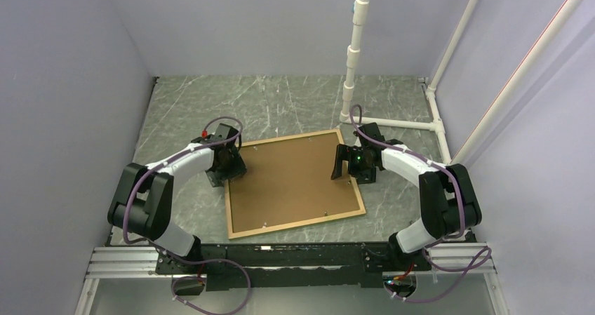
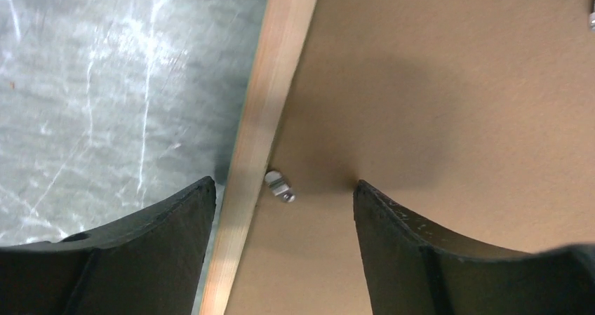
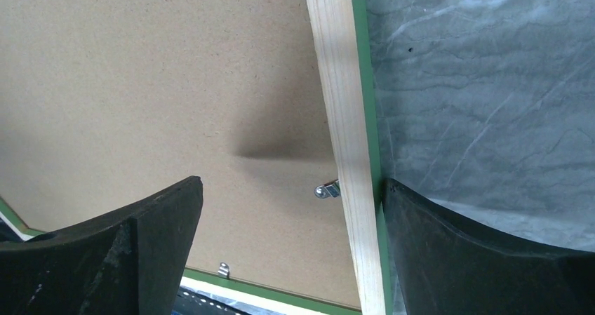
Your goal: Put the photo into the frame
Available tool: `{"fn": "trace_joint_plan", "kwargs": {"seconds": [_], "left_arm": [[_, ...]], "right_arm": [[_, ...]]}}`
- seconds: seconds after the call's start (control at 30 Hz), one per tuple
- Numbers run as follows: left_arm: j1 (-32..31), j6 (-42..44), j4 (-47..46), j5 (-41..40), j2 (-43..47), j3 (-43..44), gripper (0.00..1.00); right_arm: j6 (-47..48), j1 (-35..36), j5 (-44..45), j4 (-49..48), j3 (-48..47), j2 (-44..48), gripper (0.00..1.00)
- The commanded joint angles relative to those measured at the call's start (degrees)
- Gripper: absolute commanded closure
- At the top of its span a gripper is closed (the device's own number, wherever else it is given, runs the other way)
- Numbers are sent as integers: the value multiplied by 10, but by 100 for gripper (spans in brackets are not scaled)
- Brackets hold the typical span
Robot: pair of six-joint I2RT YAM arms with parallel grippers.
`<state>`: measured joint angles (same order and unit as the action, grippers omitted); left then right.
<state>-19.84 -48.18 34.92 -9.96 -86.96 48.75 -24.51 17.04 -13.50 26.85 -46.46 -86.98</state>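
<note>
The frame [image 1: 297, 225] lies flat on the table, light wood face up, with the brown backing board [image 1: 295, 178] set inside it. The photo is hidden from view. My left gripper [image 1: 228, 166] is open astride the frame's left rail [image 2: 270, 111], one finger over the table, the other over the board [image 2: 435, 83], a metal clip [image 2: 279, 186] between them. My right gripper [image 1: 342, 162] is open astride the right rail [image 3: 340, 104], next to another clip [image 3: 327, 189]. The rail's green outer edge [image 3: 370, 118] shows there.
A white pipe stand [image 1: 354, 55] rises at the back right, with a pipe [image 1: 393, 123] along the table behind the right arm. Grey walls close in on the left, back and right. An aluminium rail [image 1: 119, 259] runs along the near edge.
</note>
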Motion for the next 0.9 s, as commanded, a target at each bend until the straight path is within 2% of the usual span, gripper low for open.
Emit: {"fn": "trace_joint_plan", "kwargs": {"seconds": [0.0,0.17,0.27,0.57,0.87], "left_arm": [[7,15,-35,1,-17,14,28],[18,23,-35,-5,-27,13,39],[21,30,-28,-5,-34,17,51],[21,48,-46,29,-15,-15,100],[20,58,-67,63,30,-39,100]], "right_arm": [[16,-1,-12,-1,8,-35,0],[15,0,-22,-7,10,-46,0],[16,1,-21,-6,6,-51,0],[12,-1,-21,-3,-1,-58,0],[10,-2,-21,3,6,-54,0]]}}
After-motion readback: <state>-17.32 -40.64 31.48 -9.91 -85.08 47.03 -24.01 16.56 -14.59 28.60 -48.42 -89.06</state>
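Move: The stretch of the frame's left bar beside the left hand is about 2 cm to its left, 1 cm ahead and 1 cm below. A metal clip on the backing board lies right under the hand, and a second clip some 8 cm ahead and 6 cm to the right. The board's middle is about 15 cm to the hand's right, level with it. From the right hand, that bar stretch is roughly 30 cm to the left, level fore and aft. Forward about 1 cm at first, then left some 1.5 cm at nearly constant height, the left hand centres its wide-open fingers over the frame's left bar while closing them, and pinches the bar from both sides just beyond the clip. The wrist then turns about 5 degrees clockwise. The right hand stays put, fingers open, its outer finger still against the right bar's outer side. ##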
